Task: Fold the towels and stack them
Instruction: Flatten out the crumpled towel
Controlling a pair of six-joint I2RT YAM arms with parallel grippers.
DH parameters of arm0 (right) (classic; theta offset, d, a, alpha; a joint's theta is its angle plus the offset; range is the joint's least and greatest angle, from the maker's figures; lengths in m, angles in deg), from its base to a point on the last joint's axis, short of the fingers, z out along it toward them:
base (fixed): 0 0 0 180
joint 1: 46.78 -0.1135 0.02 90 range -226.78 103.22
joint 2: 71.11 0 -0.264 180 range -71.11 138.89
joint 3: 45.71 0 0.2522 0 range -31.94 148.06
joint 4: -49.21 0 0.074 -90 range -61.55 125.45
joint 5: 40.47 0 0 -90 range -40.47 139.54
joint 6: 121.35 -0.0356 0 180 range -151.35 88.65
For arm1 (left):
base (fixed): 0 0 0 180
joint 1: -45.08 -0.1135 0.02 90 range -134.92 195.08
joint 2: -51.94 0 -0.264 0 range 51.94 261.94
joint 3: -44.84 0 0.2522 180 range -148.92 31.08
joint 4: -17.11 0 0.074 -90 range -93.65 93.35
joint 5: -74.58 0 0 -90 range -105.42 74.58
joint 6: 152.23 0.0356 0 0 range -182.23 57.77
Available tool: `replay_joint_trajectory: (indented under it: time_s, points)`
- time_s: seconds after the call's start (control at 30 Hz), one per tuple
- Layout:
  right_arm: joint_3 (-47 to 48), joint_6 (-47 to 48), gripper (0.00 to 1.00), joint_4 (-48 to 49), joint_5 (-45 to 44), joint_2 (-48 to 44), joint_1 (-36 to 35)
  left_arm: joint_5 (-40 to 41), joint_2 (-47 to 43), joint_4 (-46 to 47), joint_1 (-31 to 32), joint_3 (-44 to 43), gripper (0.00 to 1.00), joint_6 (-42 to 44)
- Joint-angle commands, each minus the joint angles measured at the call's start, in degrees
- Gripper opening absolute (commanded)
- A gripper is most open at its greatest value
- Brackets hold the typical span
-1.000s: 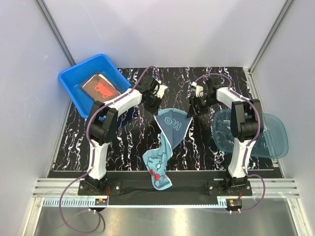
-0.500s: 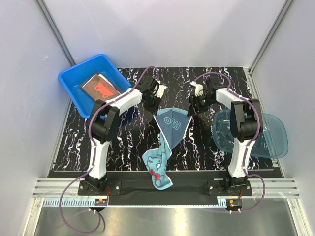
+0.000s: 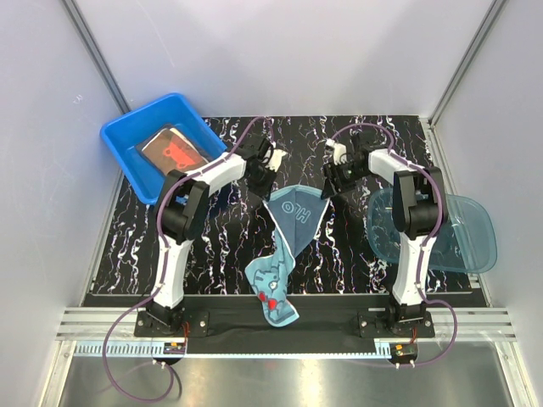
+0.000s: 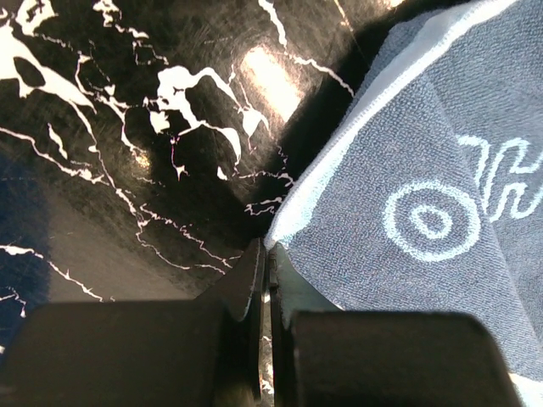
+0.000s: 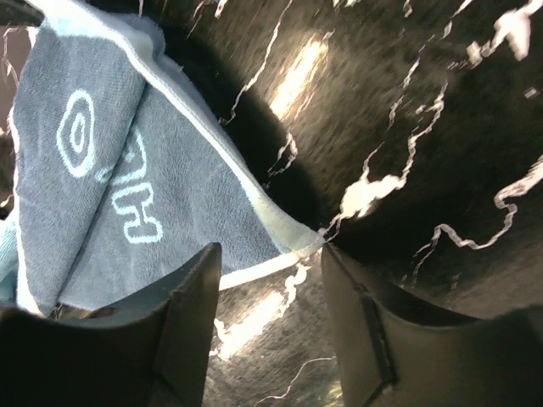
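A grey-blue towel (image 3: 293, 216) with pale lettering is spread between my two grippers, and its lighter lower end (image 3: 271, 288) trails over the table's near edge. My left gripper (image 3: 265, 188) is shut on the towel's left top corner; in the left wrist view the fingertips (image 4: 267, 250) pinch the pale hem of the towel (image 4: 424, 170). My right gripper (image 3: 327, 192) is open at the right top corner. In the right wrist view the towel's corner (image 5: 314, 240) lies between the open fingers (image 5: 270, 254), close to the right one. A brown towel (image 3: 174, 153) with red print lies in the blue tub.
The blue tub (image 3: 127, 136) stands at the back left of the black marbled table (image 3: 212, 246). A translucent teal bowl (image 3: 458, 229) sits at the right, beside the right arm. Grey walls close in the table on three sides.
My right gripper has crept up to the towel's right corner and its jaws have narrowed a little. The left gripper keeps its grip and has barely shifted.
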Motion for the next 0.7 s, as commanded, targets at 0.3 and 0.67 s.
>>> replay_joint_trajectory:
  time_s: [0.3, 0.67]
  points:
    - [5.01, 3.92, 0.58, -3.28, -2.33, 3.09, -0.89, -1.41, 1.47, 0.82, -0.37, -4.19, 0.0, 0.66]
    - [2.29, 2.79, 0.0, -4.62, -4.08, 2.4, -0.98, -1.77, 1.21, -0.14, -0.46, -5.6, 0.0, 0.49]
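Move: The towel's far right corner already lies between the right hand's open fingers, level with it in reach, about 1 cm to its right and 1 cm lower. The white lettering is some 10 cm to that hand's left and 5 cm nearer the base. The crumpled towel end lies roughly 17 cm left and 30 cm back. From the left hand, which already holds the far left corner, the right corner is about 20 cm to the right, level in reach. The right fingers close on the towel's far right corner and pinch it, going from a bit over half open to nearly shut. Before that the hand edges about 1 cm forward, then eases back and sinks about 1 cm as they close. The left hand keeps its shut grip on the other corner and creeps about 1 cm forward and slightly right. ##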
